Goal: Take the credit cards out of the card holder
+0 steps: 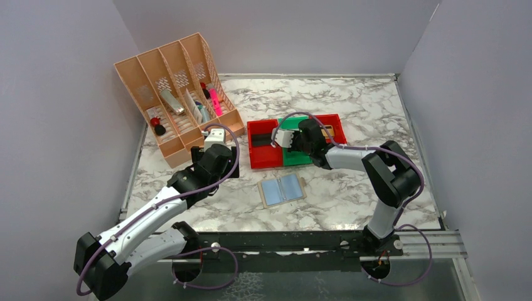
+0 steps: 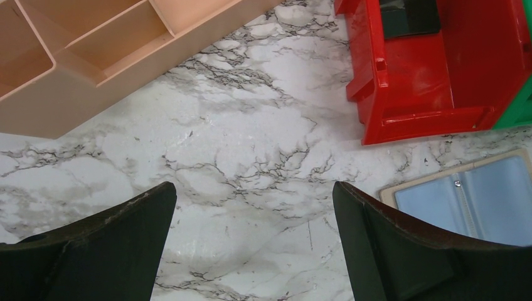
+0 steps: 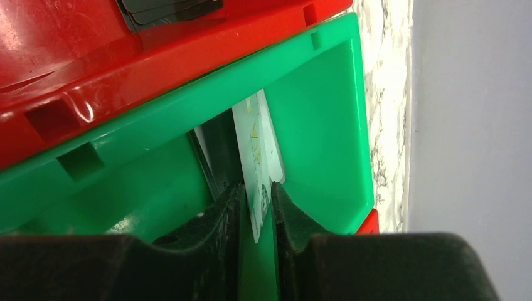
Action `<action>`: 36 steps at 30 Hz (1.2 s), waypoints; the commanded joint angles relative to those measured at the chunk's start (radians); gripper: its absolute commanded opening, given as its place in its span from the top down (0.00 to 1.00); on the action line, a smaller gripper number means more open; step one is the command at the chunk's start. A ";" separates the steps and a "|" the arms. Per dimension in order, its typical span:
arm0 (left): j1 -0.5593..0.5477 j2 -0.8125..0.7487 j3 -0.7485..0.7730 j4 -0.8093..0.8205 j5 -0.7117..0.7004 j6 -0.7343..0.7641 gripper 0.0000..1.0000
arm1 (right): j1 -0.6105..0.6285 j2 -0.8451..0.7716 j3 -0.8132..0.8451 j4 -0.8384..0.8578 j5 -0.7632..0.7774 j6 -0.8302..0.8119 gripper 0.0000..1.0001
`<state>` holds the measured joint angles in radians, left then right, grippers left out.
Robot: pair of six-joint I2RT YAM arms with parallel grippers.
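The card holder (image 1: 282, 190) lies open on the marble, pale blue panels up, between the two arms; in the left wrist view the card holder (image 2: 464, 200) shows at the right edge. My right gripper (image 1: 293, 145) reaches down into the green bin (image 3: 313, 113). Its jaws stand slightly apart around a white credit card (image 3: 256, 157) that stands on edge between them, with gaps beside it. A dark card (image 3: 216, 150) leans behind it. My left gripper (image 2: 254, 185) hangs wide open over bare marble, left of the holder, with nothing in it.
A red bin (image 1: 260, 153) sits next to the green bin (image 1: 300, 157) and holds a dark card (image 2: 408, 15). A peach desk organiser (image 1: 179, 94) with pens and small items stands at the back left. Walls close in on three sides of the table.
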<state>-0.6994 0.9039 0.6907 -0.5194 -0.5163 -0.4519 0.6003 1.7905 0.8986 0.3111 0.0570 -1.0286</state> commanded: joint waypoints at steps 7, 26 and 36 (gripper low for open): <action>0.008 0.002 0.007 -0.008 0.011 0.001 0.01 | -0.006 0.009 0.021 -0.012 -0.012 0.019 0.70; 0.008 0.021 0.009 -0.008 0.029 0.004 0.01 | -0.011 -0.010 0.061 -0.029 0.035 0.131 0.59; 0.009 0.015 0.012 -0.008 0.029 0.007 0.01 | -0.010 -0.334 0.023 -0.142 -0.021 0.841 0.36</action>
<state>-0.6949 0.9222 0.6907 -0.5198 -0.5022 -0.4511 0.5999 1.6047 0.9131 0.2569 0.0845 -0.6353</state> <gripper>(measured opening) 0.987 0.608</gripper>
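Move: The VIP card stands on edge inside the green bin, between the right fingertips, its middle some 3 cm to their left, about 1 cm ahead and 1 cm below. The black cards in the left red bin are about 13 cm left and 1 cm back; the gold card in the right red bin is roughly 10 cm right and 2 cm ahead. The empty card holder lies some 21 cm back and 7 cm left. From the left gripper, the VIP card is about 18 cm ahead and 23 cm right. Let the VIP card go inside the green bin: keep the right gripper almost in place while its already loosening fingers spread further to over half open. Then lift quickly, about 7 cm nearly straight up out of the bin, rolling the hand's left side up some 20 degrees and turning it about 10 degrees clockwise. ##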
